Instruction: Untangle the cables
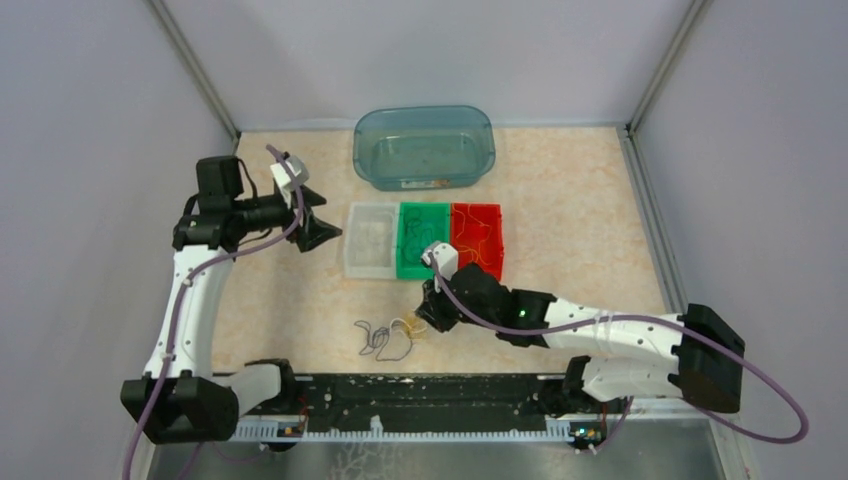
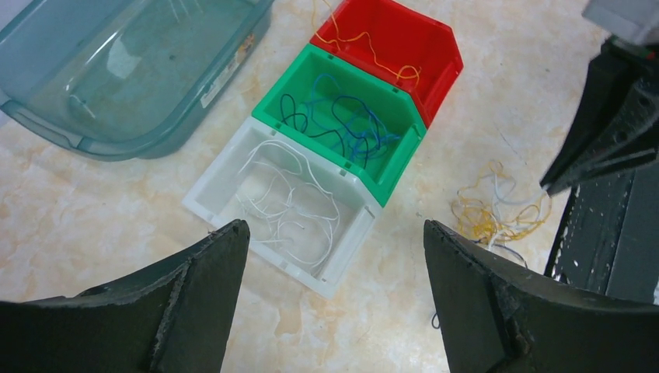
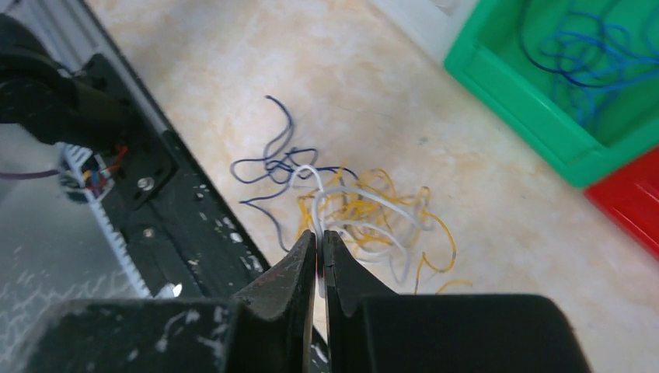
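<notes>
A tangle of thin cables (image 1: 388,338), yellow-orange, white and dark blue, lies on the table near the front rail. In the right wrist view the tangle (image 3: 365,214) spreads just beyond my right gripper (image 3: 320,235), whose jaws are shut on one white cable (image 3: 314,203) rising out of the knot. From above, the right gripper (image 1: 428,317) sits at the tangle's right end. My left gripper (image 1: 320,216) hangs open just to the left of the bins, holding nothing. In its own view the open left gripper (image 2: 335,225) looks down past the white bin, with the tangle (image 2: 497,214) off to the right.
Three small bins stand side by side: a white bin (image 2: 350,264) with white wires, a green bin (image 2: 392,175) with blue and dark wires, and a red bin (image 2: 443,54) with yellow-orange wires. A translucent blue tub (image 1: 424,112) stands behind them. The black rail (image 1: 420,392) borders the near edge.
</notes>
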{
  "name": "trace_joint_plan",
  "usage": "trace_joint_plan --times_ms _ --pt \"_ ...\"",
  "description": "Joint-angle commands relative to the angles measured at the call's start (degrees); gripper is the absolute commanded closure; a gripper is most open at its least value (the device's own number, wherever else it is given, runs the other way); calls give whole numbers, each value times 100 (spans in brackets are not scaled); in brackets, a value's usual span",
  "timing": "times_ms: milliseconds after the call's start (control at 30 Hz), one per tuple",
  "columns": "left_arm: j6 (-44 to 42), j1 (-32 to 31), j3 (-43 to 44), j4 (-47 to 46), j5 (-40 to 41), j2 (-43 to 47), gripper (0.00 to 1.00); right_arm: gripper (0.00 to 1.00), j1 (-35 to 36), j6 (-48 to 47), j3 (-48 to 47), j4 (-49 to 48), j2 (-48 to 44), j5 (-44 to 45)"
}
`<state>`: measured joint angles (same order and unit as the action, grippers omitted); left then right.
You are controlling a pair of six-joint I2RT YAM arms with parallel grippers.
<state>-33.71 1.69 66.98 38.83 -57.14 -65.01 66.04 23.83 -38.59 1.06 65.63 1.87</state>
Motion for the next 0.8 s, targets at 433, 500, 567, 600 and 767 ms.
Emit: trace_joint_plan --times_ms 433,500,567,600,767 --pt "359 -242 -343 -601 -9 244 7 48 314 -2152 -992 -179 192 -373" --pt "1136 -40 -363 -1307 100 234 7 45 408 -2874 -1176 -190 609 -966" --pt "1587 164 -224 -1610 195 76 7 43 536 -3778 -1452 141 1047 -1397" --pt "1685 217 -130 -1626 266 -10 7 42 595 -4350 -1604 331 1338 -1470" --pt "1782 327 211 -1379 369 -265 7 39 962 -6245 -2298 1354 2382 -1106"
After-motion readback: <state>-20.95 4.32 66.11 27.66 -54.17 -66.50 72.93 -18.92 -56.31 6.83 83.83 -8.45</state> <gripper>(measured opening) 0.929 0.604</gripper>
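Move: The right hand still has the white cable at its nearly shut fingertips; the dark-blue cable lies about 9 cm to its left, 5 cm back and 7 cm below. The yellow tangle is some 3 cm left and 2 cm back, equally low. The green bin stands about 16 cm straight ahead. From the left hand the dark-blue cable is roughly 22 cm back, 6 cm right and 21 cm down. Right hand opens off white cable, going right, then swings about 11 cm left towards dark-blue cable, turning counter-clockwise. ##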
